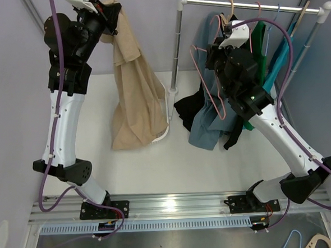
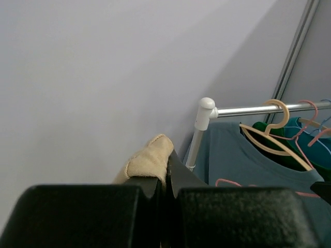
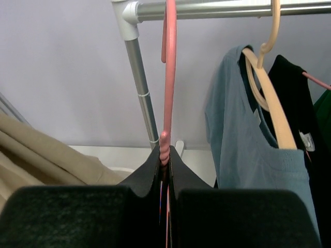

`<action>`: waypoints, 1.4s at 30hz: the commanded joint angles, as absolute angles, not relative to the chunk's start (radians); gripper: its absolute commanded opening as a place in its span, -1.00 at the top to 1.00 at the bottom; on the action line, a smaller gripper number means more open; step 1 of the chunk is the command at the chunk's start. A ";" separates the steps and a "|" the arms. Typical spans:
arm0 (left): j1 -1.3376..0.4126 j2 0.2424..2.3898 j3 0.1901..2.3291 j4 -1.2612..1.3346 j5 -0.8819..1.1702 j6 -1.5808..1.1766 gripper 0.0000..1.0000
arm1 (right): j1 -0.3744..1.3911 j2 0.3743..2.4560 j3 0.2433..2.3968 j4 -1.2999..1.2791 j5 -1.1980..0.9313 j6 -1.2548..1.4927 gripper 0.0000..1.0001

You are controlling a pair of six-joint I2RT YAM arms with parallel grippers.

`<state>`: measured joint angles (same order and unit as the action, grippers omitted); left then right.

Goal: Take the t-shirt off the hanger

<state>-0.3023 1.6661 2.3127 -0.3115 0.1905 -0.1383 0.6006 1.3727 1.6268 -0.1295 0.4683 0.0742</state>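
The tan t-shirt (image 1: pixel 133 98) hangs free of any hanger, its lower end pooled on the white table by the rack's base. My left gripper (image 1: pixel 109 16) is shut on its top edge, held high at the back left; the pinched cloth (image 2: pixel 150 157) shows between the fingers in the left wrist view (image 2: pixel 166 173). My right gripper (image 1: pixel 219 42) is shut on a bare pink hanger (image 1: pixel 203 76) just below the rail (image 1: pixel 248 5). In the right wrist view the pink hanger (image 3: pixel 169 77) rises from the closed jaws (image 3: pixel 165 157) to the rail (image 3: pixel 207 8).
The rack's upright pole (image 1: pixel 177 50) stands between the two arms. A blue-grey shirt (image 1: pixel 208 127) on a tan hanger (image 3: pixel 269 98), a black garment (image 1: pixel 189 103) and green and teal clothes (image 1: pixel 274 55) hang on the rail. Spare hangers (image 1: pixel 307 242) lie at the front right.
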 commanded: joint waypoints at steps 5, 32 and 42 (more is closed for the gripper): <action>-0.291 1.542 2.001 -0.135 0.175 -0.212 0.99 | 0.519 1.459 1.710 -0.046 0.397 0.066 1.00; -0.324 1.289 1.002 -0.230 0.005 -0.606 -0.99 | 0.410 1.893 2.163 0.055 0.207 0.005 1.00; -0.324 1.051 1.019 -0.250 0.005 -0.595 -0.99 | 0.403 2.060 2.388 -0.052 0.215 0.005 1.00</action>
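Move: The left gripper holds the tan t-shirt by its top, with the white basket about 4 cm ahead, 2 cm left and some 57 cm below; the rack's left post-top is roughly 18 cm ahead, 20 cm right and 8 cm below. From the right gripper, which holds the pink hanger, the rod's free stretch lies around 20 cm ahead, 3 cm left and 5 cm up, the post-top 9 cm left and 21 cm ahead, the wooden hanger 15 cm ahead and 6 cm right. Swing the left gripper down about 45 cm towards the basket, tipping the fingers some 65 degrees downward; near the bottom open wide to let go of the t-shirt, then rise about 10 cm, easing back. Meanwhile keep the pink hanger pinched in the right gripper and carry it forward about 17 cm towards the rod, beside the left post, tilting the fingers slightly up. ##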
